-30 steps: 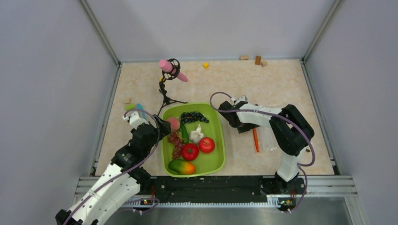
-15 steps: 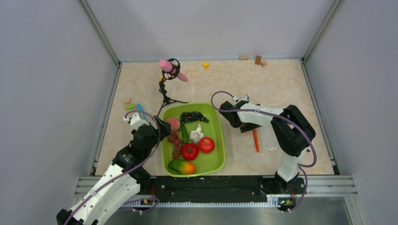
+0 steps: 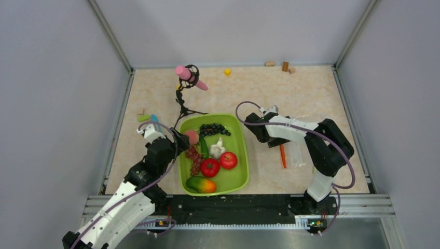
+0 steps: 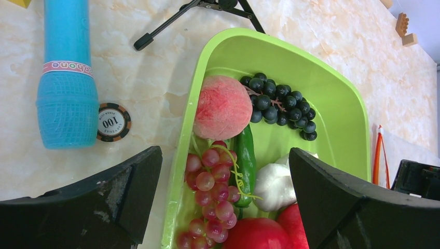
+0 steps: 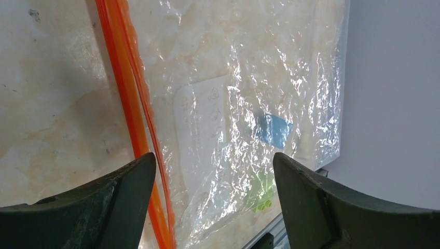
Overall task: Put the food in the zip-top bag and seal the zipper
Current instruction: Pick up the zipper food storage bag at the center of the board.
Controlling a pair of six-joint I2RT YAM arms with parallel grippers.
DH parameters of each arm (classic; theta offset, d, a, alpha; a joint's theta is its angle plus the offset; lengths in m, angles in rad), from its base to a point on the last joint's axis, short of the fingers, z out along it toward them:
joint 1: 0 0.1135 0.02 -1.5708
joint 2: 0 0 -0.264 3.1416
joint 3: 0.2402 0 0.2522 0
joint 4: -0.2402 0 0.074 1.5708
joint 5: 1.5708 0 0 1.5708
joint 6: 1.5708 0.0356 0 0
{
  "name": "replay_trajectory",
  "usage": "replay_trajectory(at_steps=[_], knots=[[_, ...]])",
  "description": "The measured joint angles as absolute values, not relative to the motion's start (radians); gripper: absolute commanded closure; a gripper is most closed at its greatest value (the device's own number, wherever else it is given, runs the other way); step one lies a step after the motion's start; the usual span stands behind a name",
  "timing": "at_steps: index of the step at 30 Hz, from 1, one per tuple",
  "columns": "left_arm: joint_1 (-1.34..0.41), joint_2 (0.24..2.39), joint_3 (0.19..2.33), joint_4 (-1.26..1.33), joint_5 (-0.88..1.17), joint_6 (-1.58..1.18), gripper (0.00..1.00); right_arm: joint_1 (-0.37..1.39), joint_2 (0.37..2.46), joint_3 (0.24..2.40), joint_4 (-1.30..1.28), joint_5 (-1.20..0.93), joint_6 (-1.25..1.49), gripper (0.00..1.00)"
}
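The food lies in a lime-green tray [image 3: 244, 155]: a peach [image 3: 192, 137], dark grapes [image 3: 214, 129], red grapes [image 3: 195, 160], a green vegetable [image 3: 204, 148], a white piece [image 3: 217, 149], two red round ones [image 3: 210, 167] and an orange-green piece [image 3: 201, 184]. My left gripper [image 3: 180, 140] is open and empty over the tray's left rim, above the red grapes [image 4: 215, 192], with the peach [image 4: 223, 114] ahead. The clear zip-top bag [image 3: 297, 153] lies flat right of the tray, its orange zipper [image 3: 283, 155] on its left edge. My right gripper [image 5: 214, 158] is open above the bag [image 5: 249, 104], beside the zipper [image 5: 124, 83].
A pink toy microphone on a black tripod [image 3: 187, 75] stands behind the tray. A light-blue toy microphone [image 4: 67, 78] and a poker chip [image 4: 113, 122] lie left of the tray. Small blocks [image 3: 284, 66] lie by the back wall. Grey walls enclose three sides.
My right arm has shifted a little to the right over the bag. My left arm and the food have not moved.
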State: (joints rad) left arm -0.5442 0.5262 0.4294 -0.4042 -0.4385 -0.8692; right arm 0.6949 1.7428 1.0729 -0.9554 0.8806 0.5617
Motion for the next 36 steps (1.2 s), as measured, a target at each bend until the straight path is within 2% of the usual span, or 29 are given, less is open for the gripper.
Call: replay_trajectory(at_steps=[13,15,17,19,26,31,36], knots=[[-0.544,0.525,0.428,-0.405,-0.443,-0.869,0.03,0.681,1.831,1.056,-0.937,0.888,0.589,0.54],[-0.544,0.522,0.428,-0.405,-0.444,-0.869,0.03,0.679,1.839,1.052,-0.928,0.887,0.593,0.67],[-0.544,0.516,0.428,-0.406,-0.444,-0.869,0.02,0.677,1.844,1.047,-0.919,0.886,0.599,0.89],[-0.544,0.507,0.428,-0.409,-0.446,-0.869,0.03,0.676,1.847,1.045,-0.915,0.888,0.603,1.0],[-0.544,0.489,0.437,-0.432,-0.438,-0.862,0.03,0.675,1.789,1.041,-0.909,0.869,0.609,1.0],[-0.544,0.493,0.489,-0.402,-0.374,-0.85,0.03,0.675,1.573,1.041,-0.893,0.811,0.575,1.0],[-0.544,0.584,0.555,-0.255,-0.216,-0.83,0.03,0.675,1.35,1.038,-0.833,0.665,0.483,1.0]])
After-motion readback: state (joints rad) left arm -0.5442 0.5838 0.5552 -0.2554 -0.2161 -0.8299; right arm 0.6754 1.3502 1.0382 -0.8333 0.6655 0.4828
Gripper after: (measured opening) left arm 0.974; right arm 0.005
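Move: The bag lies flat, its red zipper edge running outward; the middle of that edge is about level with the right hand, 1 cm to its right and some 3 cm below. From the right hand, the green tray's middle is about 26 cm left and 5 cm back, the blue block 13 cm right and 3 cm back, and the green block 14 cm right and 11 cm back. From the left hand, the zipper edge is roughly 36 cm to the right, about level, and 10 cm lower. Sinking about 3 cm onto the bag's mouth, the right hand shuts its open fingers and pinches the thin red zipper line, then rises some 9 cm and drifts left, rolling about 25 degrees so its left side lifts. Late on, the left hand, still open, rises about 7 cm and swings 5 cm right over the tray, turning clockwise. ##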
